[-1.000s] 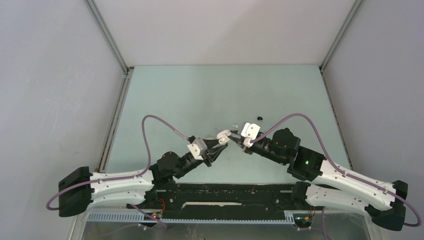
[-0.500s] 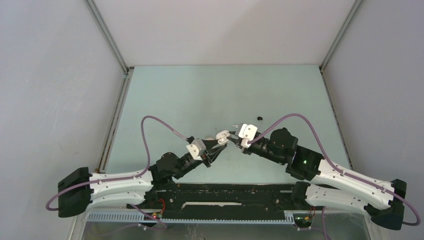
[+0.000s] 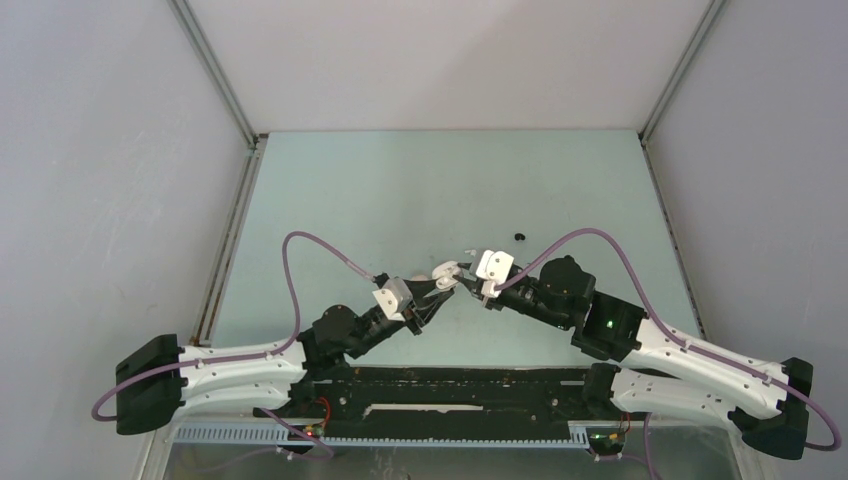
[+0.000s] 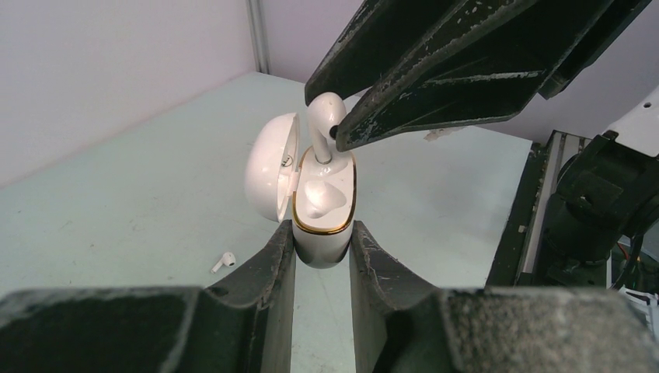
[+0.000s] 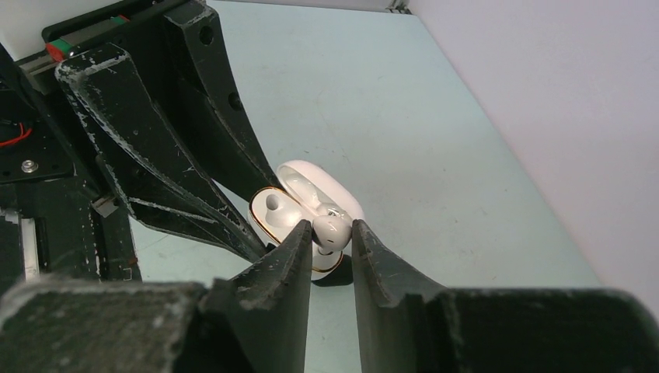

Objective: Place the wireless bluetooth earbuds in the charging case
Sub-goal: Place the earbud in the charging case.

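Note:
In the left wrist view my left gripper (image 4: 322,237) is shut on the lower body of a white charging case (image 4: 324,214) with a gold rim. The case stands upright with its lid (image 4: 268,167) swung open to the left. My right gripper (image 5: 332,227) is opening around a white earbud (image 5: 332,231), whose stem points down into the case's far slot (image 4: 322,159). The near slot is empty. In the top view the two grippers meet at the case (image 3: 447,270) in mid-table. A second white earbud (image 4: 224,261) lies loose on the table behind and to the right of the case.
A small black piece (image 3: 519,236) lies on the table beyond the right gripper, and a small white piece (image 3: 468,251) lies closer to it. The black rail (image 3: 450,395) runs along the near edge between the arm bases. Grey walls enclose the pale green table (image 3: 400,190).
The right gripper has moved slightly left and down with the earbud, opening at the open case. The left gripper and the case have barely shifted.

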{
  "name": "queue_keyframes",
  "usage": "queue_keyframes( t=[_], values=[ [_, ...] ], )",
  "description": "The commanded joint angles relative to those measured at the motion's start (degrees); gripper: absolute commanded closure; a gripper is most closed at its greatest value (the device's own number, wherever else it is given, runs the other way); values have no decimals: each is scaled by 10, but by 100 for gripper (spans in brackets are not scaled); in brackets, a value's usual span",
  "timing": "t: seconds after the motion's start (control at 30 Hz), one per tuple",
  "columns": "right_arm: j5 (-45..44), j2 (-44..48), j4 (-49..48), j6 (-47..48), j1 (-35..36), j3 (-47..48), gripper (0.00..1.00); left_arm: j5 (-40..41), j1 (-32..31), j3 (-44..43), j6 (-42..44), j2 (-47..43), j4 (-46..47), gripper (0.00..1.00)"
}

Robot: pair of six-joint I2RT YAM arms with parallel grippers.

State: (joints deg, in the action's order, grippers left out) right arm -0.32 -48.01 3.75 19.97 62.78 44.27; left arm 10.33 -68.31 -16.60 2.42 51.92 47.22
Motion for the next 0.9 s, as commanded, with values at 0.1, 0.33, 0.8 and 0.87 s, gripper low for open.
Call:
queue_keyframes(
  t=[0.1, 0.33, 0.8, 0.87],
  values=[
    [20, -3, 5, -3, 6, 5, 72, 5, -3, -1, -6, -10, 38, 100],
    [17, -2, 10, -7, 4, 5, 71, 7, -3, 0, -7, -12, 38, 100],
    [108, -2, 193, -20, -44, 112, 26, 9, -3, 13, -8, -18, 38, 100],
    [162, -8, 236, -25, -74, 134, 22, 9, -3, 17, -7, -17, 38, 100]
  ],
)
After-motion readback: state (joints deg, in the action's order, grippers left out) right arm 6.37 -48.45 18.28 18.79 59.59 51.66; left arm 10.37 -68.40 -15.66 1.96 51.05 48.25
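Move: The white charging case, still held lid-open in my left hand, has its middle about 3 cm to the left of my right hand, 1 cm back and 2 cm below. My right fingers hold the earbud's head with its stem already in the far well. On the table some 22 cm below my right hand, the black case lies about 10 cm ahead and 2 cm left, the peach case about 9 cm ahead and 8 cm left. For my left hand, the white case's middle is about 1 cm ahead, 1 cm right and 1 cm above. I ease my right hand back about 1 cm and down 1.5 cm, following the earbud into its well, and spread the fingers wide to let go of its head. Then I draw the right hand off to the right and up, a bit over 1 cm each, tilting slightly, clear of the case, which my left hand keeps pinched and nearly still. ##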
